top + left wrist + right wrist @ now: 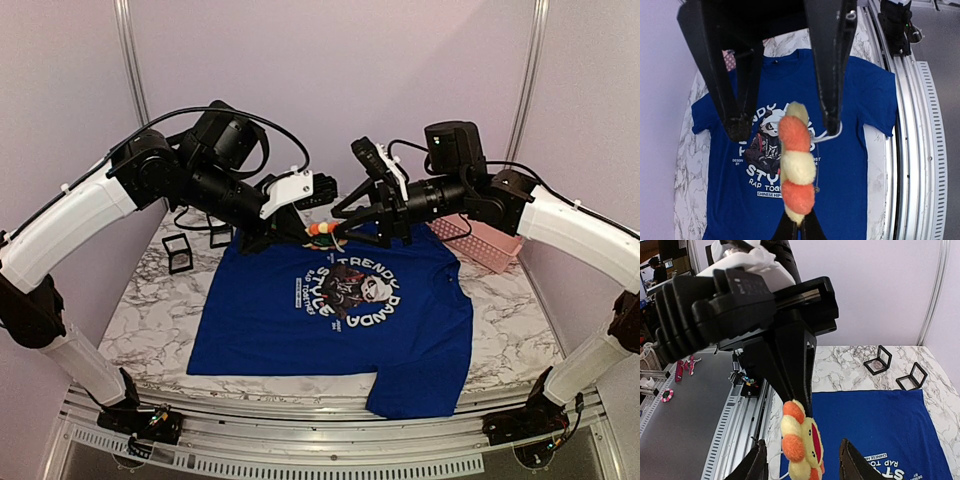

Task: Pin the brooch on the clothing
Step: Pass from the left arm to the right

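Note:
The brooch [320,230], a small fluffy flower with yellow and orange petals, hangs in the air above the middle of the blue panda T-shirt [330,330]. My left gripper [312,232] is shut on it; in the left wrist view its fingertips [790,229] pinch the brooch [796,165] at its lower edge, and a thin metal pin [829,135] sticks out beside it. My right gripper [802,462] faces it, open, with one finger on each side of the brooch [802,440] and a gap to both. The shirt [850,170] lies flat on the marble table.
Two small black square boxes [180,252] [221,235] stand on the table's far left, behind the shirt. A pink basket [485,245] sits at the far right under the right arm. A metal rail [330,415] runs along the near edge.

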Robot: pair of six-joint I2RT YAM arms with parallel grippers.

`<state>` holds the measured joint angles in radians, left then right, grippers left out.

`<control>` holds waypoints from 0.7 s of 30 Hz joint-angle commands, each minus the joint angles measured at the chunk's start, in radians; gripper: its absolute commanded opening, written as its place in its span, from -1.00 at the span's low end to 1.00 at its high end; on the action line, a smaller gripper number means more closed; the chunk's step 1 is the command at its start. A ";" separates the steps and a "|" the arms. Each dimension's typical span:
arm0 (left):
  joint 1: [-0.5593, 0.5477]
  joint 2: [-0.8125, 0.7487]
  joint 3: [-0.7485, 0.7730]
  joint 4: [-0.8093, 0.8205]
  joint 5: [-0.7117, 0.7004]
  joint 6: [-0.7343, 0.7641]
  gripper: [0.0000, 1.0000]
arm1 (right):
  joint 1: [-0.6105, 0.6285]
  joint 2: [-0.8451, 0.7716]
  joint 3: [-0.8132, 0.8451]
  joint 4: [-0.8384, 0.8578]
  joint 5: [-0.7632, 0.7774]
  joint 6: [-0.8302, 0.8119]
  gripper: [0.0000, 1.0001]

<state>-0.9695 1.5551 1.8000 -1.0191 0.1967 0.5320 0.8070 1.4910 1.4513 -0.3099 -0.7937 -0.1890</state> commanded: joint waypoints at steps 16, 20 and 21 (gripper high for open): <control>-0.011 -0.038 -0.028 0.022 0.028 -0.039 -1.00 | 0.011 0.031 -0.007 -0.015 0.059 0.035 -1.00; 0.015 -0.071 -0.077 0.063 0.087 -0.094 0.35 | -0.004 0.012 -0.031 0.058 0.082 0.112 -1.00; 0.026 -0.091 -0.108 0.085 0.102 -0.117 0.49 | -0.013 0.003 -0.043 0.093 0.075 0.136 -1.00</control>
<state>-0.9665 1.5326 1.7584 -1.0000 0.2241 0.4889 0.8120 1.5143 1.4475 -0.2924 -0.7460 -0.1417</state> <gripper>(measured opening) 0.453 0.011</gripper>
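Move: About 3 cm to the right hand's left and 3 cm below its half-open fingers is the brooch, level with them fore and aft. The left fingers already grip it by the edge, its middle some 2 cm to their right and 1 cm down. The clothing's print lies about 15 cm ahead of the right hand, 3 cm to its right and 35 cm below; an open black box stands roughly 32 cm ahead of the left hand, 26 cm left, 32 cm down. Easing about 1 cm down and slightly less to its left onto the brooch, the right hand shuts its fingers and pinches the petals on the near side, then shifts some 1 cm forward. The left hand holds still until that grip is closed, then opens to nearly half and lets go of the brooch's edge, barely backing and sinking half a centimetre. ##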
